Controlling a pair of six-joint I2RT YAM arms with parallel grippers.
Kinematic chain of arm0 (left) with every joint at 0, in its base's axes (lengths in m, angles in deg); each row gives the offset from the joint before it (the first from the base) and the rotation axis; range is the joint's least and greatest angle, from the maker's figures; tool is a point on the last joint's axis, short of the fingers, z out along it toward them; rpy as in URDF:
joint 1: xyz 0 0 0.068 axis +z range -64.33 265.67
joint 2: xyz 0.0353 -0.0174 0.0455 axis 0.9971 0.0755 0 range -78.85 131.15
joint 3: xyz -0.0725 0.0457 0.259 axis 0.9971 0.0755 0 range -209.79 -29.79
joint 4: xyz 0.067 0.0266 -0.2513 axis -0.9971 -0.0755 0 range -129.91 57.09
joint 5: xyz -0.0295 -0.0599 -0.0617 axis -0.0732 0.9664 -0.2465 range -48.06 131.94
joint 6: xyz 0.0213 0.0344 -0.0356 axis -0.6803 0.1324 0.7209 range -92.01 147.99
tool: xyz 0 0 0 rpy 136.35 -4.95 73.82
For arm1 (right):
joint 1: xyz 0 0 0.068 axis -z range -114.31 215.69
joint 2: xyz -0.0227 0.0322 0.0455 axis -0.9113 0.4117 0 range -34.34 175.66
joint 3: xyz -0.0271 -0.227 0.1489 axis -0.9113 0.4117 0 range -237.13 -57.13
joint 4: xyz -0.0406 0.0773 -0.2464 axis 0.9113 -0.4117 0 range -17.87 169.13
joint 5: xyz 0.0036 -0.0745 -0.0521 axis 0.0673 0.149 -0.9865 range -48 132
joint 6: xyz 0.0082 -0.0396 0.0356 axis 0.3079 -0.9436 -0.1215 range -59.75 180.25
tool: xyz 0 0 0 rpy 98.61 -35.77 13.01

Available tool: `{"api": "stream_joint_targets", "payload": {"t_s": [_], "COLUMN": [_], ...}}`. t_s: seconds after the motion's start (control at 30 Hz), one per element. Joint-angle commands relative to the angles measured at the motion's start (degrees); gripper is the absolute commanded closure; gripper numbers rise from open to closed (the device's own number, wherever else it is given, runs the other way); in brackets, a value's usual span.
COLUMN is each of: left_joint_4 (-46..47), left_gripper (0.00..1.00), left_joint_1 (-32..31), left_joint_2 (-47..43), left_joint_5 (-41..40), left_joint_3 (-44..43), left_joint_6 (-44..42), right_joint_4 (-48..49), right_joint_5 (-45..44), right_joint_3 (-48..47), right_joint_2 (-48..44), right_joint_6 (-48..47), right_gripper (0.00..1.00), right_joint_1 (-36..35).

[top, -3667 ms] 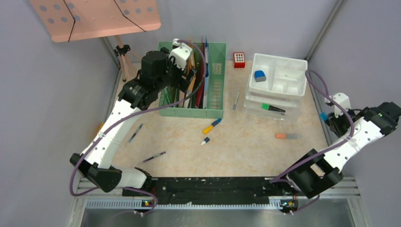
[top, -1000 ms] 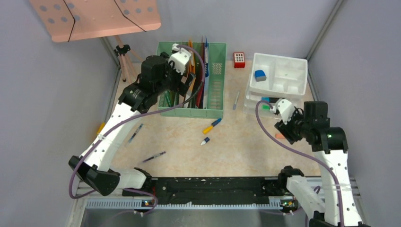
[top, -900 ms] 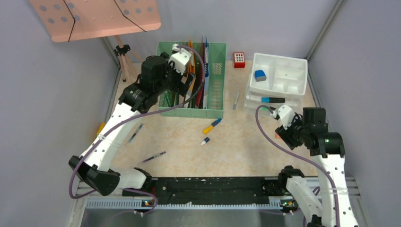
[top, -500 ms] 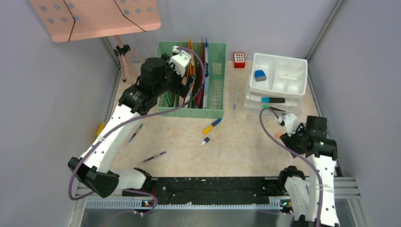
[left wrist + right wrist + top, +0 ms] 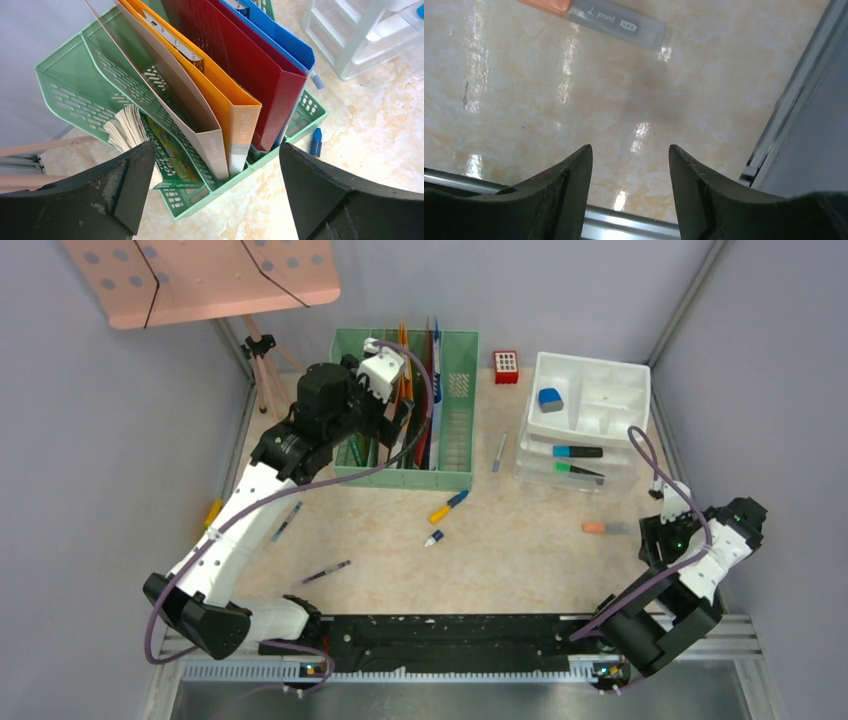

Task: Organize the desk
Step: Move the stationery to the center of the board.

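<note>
The desk (image 5: 520, 560) is a beige marbled top. My left gripper (image 5: 388, 412) hangs over the green file rack (image 5: 405, 478), jaws wide open (image 5: 216, 145) with nothing between them. Below it in the left wrist view stand grey, orange, red and blue folders (image 5: 235, 75). My right gripper (image 5: 652, 540) is low at the desk's right edge, open (image 5: 629, 147) and empty. An orange-and-grey marker (image 5: 607, 528) lies just left of it, seen at the top of the right wrist view (image 5: 594, 15). A blue marker (image 5: 577, 451) and a green marker (image 5: 578, 470) lie in the white drawer unit (image 5: 625, 475).
Loose on the desk are a yellow-and-blue pen (image 5: 448, 506), a small white-and-blue cap (image 5: 433, 538), a grey pen (image 5: 498, 452) and two dark pens (image 5: 286, 521) (image 5: 326, 572). A red block (image 5: 506, 366) stands at the back. A blue eraser (image 5: 550, 399) sits in the white tray (image 5: 620, 370). The grey wall is close on the right.
My right arm has drawn back from the drawer unit to the right near edge of the desk, leaving the blue marker in the drawer. The left arm has hardly moved.
</note>
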Motion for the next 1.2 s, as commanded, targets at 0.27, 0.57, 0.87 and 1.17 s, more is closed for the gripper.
{"api": "stream_joint_targets", "payload": {"t_s": [0.27, 0.57, 0.87, 1.17], "left_joint_4": [1.9, 2.0, 3.6, 3.7], "left_gripper": [0.01, 0.01, 0.01, 0.01], "left_joint_1": [0.4, 0.4, 0.6, 0.7], "left_joint_2": [1.8, 3.3, 4.1, 5.2], "left_joint_5": [-0.6, -1.7, -5.2, -5.0], "left_joint_3": [-2.1, -2.1, 0.2, -0.8], "left_joint_6": [0.4, -1.8, -3.0, -2.9], "right_joint_4": [8.9, 5.5, -0.4, -1.7], "right_joint_5": [22.6, 29.9, 32.5, 31.6], "right_joint_3": [3.1, -0.5, -4.9, -3.7], "right_joint_2": [10.4, 24.0, 33.3, 33.0], "right_joint_6": [-19.6, -35.1, -47.2, -50.1], "right_gripper": [0.2, 0.15, 0.16, 0.17], "right_joint_1": [1.2, 0.8, -2.6, -3.7]}}
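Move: The orange marker lies about 9 cm ahead of the right hand, some 8 cm to its left and roughly 6 cm below. Beyond, in the pulled-out drawers, the green marker is about 22 cm ahead and 16 cm left of that hand, 3 cm below it, with the blue marker some 26 cm ahead, 16 cm left and level in height. From the left hand the orange marker is about 58 cm right, 10 cm back and 33 cm below. Sweep the right gripper forward about 8 cm, down 5 cm and a little left onto the orange marker, opening the fingers wider, turning the hand counter-clockwise by some 40 degrees and swinging the fingertips up towards forward. Finish with one finger against the marker's grey end, fingers still apart. Ease the open left gripper down and forward a few centimetres over the green basket. ##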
